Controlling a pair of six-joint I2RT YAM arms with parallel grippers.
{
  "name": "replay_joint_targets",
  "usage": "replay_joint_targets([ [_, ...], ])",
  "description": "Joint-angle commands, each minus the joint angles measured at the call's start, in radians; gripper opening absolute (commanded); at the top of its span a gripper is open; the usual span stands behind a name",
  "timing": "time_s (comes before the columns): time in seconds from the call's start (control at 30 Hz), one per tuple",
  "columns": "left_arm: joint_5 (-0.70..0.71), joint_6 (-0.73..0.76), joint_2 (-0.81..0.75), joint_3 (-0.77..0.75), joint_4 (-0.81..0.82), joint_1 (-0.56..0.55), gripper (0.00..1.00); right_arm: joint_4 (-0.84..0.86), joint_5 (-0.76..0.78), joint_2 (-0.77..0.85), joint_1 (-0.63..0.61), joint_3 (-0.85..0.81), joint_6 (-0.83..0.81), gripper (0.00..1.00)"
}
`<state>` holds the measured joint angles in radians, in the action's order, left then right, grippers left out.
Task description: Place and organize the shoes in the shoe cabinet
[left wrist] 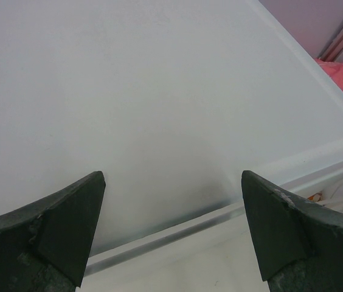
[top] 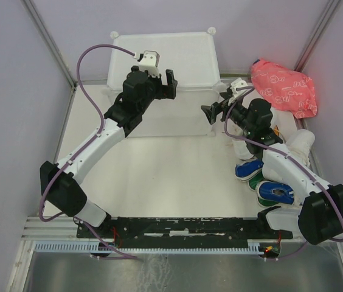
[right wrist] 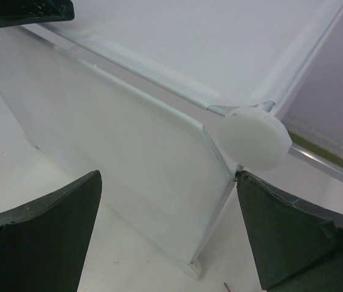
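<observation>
The white shoe cabinet (top: 177, 55) stands at the back of the table, its front panel (top: 171, 118) closed. My left gripper (top: 170, 83) hovers open over the top's front edge (left wrist: 177, 234), holding nothing. My right gripper (top: 209, 112) is open at the cabinet's front right corner, with the front panel (right wrist: 129, 158) between its fingers and the round corner connector (right wrist: 253, 141) by the right finger. Shoes lie on the table to the right: a white one (top: 242, 149), a blue one (top: 249, 169), a green one (top: 255, 181) and another blue one (top: 276, 193), partly hidden by my right arm.
A pink patterned bag (top: 284, 88) lies at the back right, next to the cabinet. Pale walls close in the table on both sides. A black rail (top: 177, 226) with the arm bases runs along the near edge.
</observation>
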<state>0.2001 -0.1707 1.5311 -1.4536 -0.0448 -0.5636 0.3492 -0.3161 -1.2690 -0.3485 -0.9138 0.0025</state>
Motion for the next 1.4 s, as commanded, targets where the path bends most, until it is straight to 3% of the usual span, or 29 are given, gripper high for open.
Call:
replay_joint_targets([
  [0.0,-0.011,0.002,-0.009,0.009,0.010,-0.005,0.99,0.101,0.024,0.020,0.002,-0.019,0.017,1.00],
  [0.53,-0.018,-0.005,-0.014,0.030,0.018,-0.004,0.99,-0.046,-0.264,0.008,0.002,-0.023,0.046,1.00],
  [0.9,-0.029,-0.011,-0.006,0.030,0.020,-0.004,0.99,-0.233,-0.423,0.178,0.001,0.036,0.041,1.00],
  [1.2,-0.034,-0.021,0.003,0.036,0.012,-0.004,0.99,-0.155,-0.637,0.278,-0.012,0.150,0.277,0.95],
  [1.37,-0.042,-0.031,-0.011,0.028,0.000,-0.004,1.00,-0.141,-0.707,0.428,-0.131,0.184,0.349,0.96],
])
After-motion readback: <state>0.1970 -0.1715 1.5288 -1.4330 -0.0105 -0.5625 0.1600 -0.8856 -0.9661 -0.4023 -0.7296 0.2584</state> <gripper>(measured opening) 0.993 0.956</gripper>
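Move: The free right edge of the cabinet door is already at the right hand's right fingertip, its middle about 3 cm ahead, 3 cm right and 4 cm below that hand. The white corner knob is some 6 cm ahead, 3 cm right and 3 cm up; the nearest blue shoe lies about 11 cm back, 18 cm right and 14 cm lower. From the left hand, the door edge is roughly 17 cm right, 2 cm back and 10 cm down. With its right fingertip hooked behind the door's free edge, the right hand keeps contact and draws the door back towards the robot, slowly at first and then faster. It travels about 17 cm back and some 5 cm left at nearly the same height, turning about 35 degrees counter-clockwise as the door swings; the fingers stay wide open, not pinching. ##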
